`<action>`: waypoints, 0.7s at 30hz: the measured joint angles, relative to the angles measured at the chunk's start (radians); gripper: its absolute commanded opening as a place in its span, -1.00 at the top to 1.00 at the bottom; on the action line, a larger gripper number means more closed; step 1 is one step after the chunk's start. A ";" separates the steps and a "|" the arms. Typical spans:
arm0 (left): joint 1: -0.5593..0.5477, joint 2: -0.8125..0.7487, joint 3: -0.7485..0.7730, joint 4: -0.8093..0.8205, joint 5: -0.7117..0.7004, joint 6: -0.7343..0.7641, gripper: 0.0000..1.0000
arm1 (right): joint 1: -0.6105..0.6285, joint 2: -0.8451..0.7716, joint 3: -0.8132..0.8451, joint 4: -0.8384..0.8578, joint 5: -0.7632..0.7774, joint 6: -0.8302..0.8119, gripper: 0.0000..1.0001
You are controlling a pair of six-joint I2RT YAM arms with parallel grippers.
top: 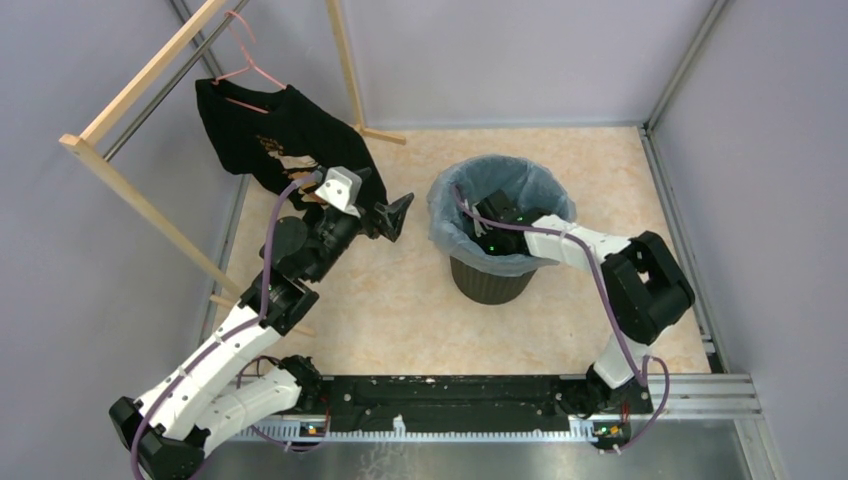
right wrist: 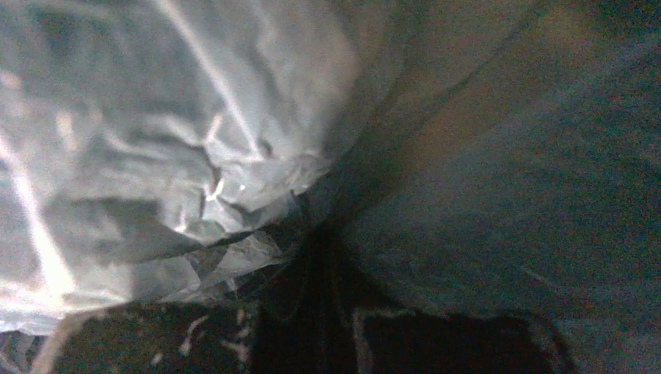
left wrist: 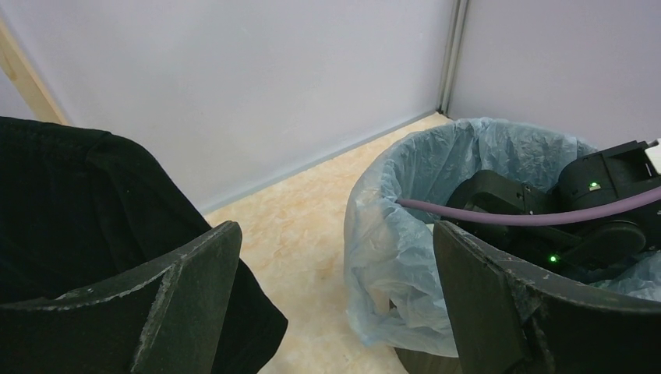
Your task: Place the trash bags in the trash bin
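The black ribbed trash bin (top: 490,282) stands right of the middle of the floor. The pale-blue trash bag (top: 450,215) lines it, its film folded out over the rim; both show in the left wrist view, bag (left wrist: 405,234) over bin (left wrist: 425,365). My right gripper (top: 492,212) is down inside the bin, against the bag. In the right wrist view it (right wrist: 304,335) is dark, its fingers a little apart with nothing seen between them, crinkled film (right wrist: 156,156) ahead. My left gripper (top: 392,218) hangs open and empty left of the bin, jaws wide (left wrist: 335,234).
A black T-shirt (top: 280,135) hangs on a pink hanger (top: 250,70) from a wooden rack (top: 140,75) at the back left, just behind my left gripper; it also shows in the left wrist view (left wrist: 70,202). Grey walls enclose the floor. A metal rail (top: 700,395) runs along the near edge.
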 measured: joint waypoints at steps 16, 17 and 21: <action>0.000 0.024 0.000 -0.001 0.010 -0.012 -0.97 | 0.002 -0.061 0.061 -0.111 -0.003 0.021 0.02; 0.000 0.025 0.000 -0.002 0.010 -0.012 -0.97 | 0.002 -0.080 0.077 -0.124 -0.001 0.021 -0.02; 0.000 0.030 0.000 -0.003 0.011 -0.013 -0.98 | 0.002 -0.156 0.146 -0.172 0.009 0.023 -0.15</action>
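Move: Deep inside the lined bin, the right hand has its shut fingers among the folds of the trash bag, whose bottom lies about 3 cm straight below. The bag's open mouth, over the bin rim, is centred roughly 22 cm above that hand, about level with it both ways. From the idle left hand, the bag's bottom lies some 18 cm to the right, 1 cm ahead and 37 cm down. Staying low in the trash bag at first, the right hand starts to open its shut fingers with barely a centimetre of drift back. The hand then rises nearly straight up, about 9 cm away from the bag's bottom, tipping slightly fingers-up, while the fingers go on opening to about half. ##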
